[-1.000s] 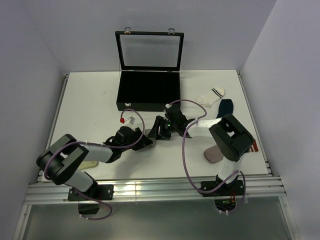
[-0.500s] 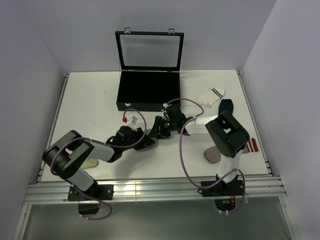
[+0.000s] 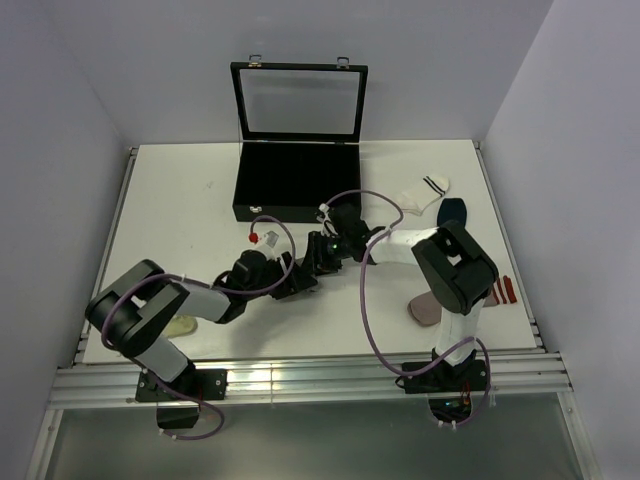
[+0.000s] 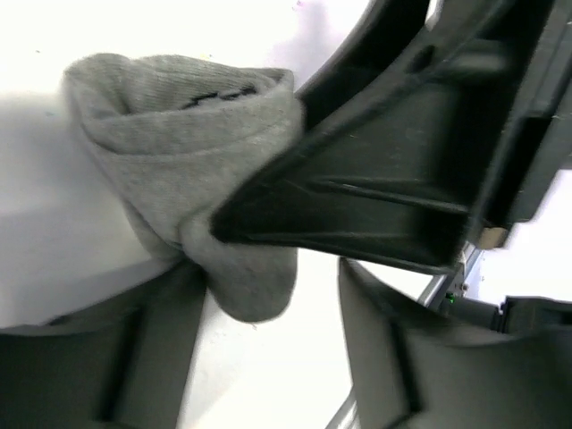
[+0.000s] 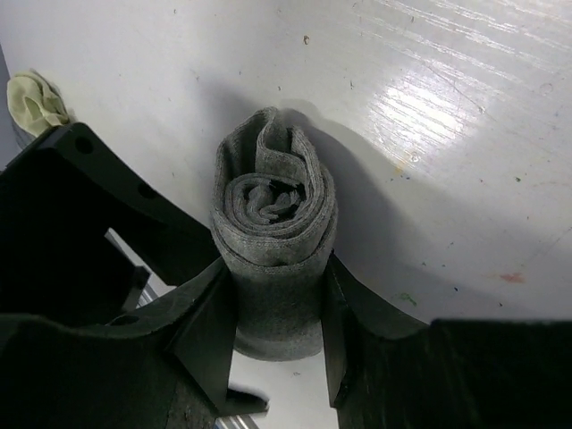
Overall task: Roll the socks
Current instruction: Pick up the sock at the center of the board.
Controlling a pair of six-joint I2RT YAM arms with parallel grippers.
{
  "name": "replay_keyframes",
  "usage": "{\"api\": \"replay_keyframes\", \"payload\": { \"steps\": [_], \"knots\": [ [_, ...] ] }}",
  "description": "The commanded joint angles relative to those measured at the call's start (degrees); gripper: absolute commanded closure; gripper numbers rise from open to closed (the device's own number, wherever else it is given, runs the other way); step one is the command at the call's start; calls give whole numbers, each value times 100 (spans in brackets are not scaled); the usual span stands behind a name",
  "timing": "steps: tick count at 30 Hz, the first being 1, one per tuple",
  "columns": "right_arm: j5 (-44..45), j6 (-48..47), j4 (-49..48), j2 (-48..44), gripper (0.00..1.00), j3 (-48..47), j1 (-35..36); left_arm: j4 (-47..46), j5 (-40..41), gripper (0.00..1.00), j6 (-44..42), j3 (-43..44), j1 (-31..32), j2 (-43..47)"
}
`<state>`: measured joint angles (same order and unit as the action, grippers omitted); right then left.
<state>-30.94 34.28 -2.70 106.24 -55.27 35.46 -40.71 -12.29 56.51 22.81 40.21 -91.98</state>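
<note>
A grey sock [image 5: 273, 210], rolled into a tight coil, stands on end on the white table. My right gripper [image 5: 277, 295] is shut on it, a finger pressed against each side of the roll. In the left wrist view the same grey sock [image 4: 179, 134] shows beside the right gripper's black finger [image 4: 375, 206]. My left gripper [image 4: 273, 335] is open, bare table between its fingers and the roll's lower end brushing one finger. In the top view the left gripper [image 3: 297, 279] and right gripper [image 3: 318, 257] meet at mid-table and hide the roll.
A black case [image 3: 298, 185] with its glass lid raised stands behind the grippers. A white sock with black stripes [image 3: 422, 192] and a navy sock [image 3: 452, 213] lie at the right. A pale sock [image 3: 427, 310] lies by the right arm, a yellowish one [image 3: 180, 326] by the left.
My left gripper has opened off the grey roll. My right gripper has narrowed onto it. My left gripper has shifted slightly right.
</note>
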Motion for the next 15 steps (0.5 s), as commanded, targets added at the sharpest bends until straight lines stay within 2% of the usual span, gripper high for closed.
{"api": "replay_keyframes", "payload": {
  "steps": [1,2,8,15],
  "knots": [
    [237,-431,463,-225,100,-151,57,1450,174,31,-158,-31,101,215],
    [281,-475,542,-374,100,-169,40,1634,418,24,-167,39,101,494],
    [808,-756,972,-920,100,-441,-39,3372,1473,9,-263,522,49,1821],
    [1432,-976,1403,-1386,100,-1003,-276,5203,2178,0,-781,1313,-478,3028]
  ]
}}
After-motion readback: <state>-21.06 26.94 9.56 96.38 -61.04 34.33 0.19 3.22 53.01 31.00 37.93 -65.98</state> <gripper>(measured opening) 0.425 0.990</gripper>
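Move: The right hand already pinches the rolled grey sock low over the board; the open black box's middle lies about 21 cm ahead of it and 2 cm left, roughly level. The white sock is some 18 cm ahead and 29 cm right of that hand. From the half-open left hand, the grey sock is about 3 cm ahead and 2 cm right, and the box some 25 cm straight ahead. The right hand lifts the still-pinched sock some 6 cm and forward; the left opens, withdrawing leftward and up. ##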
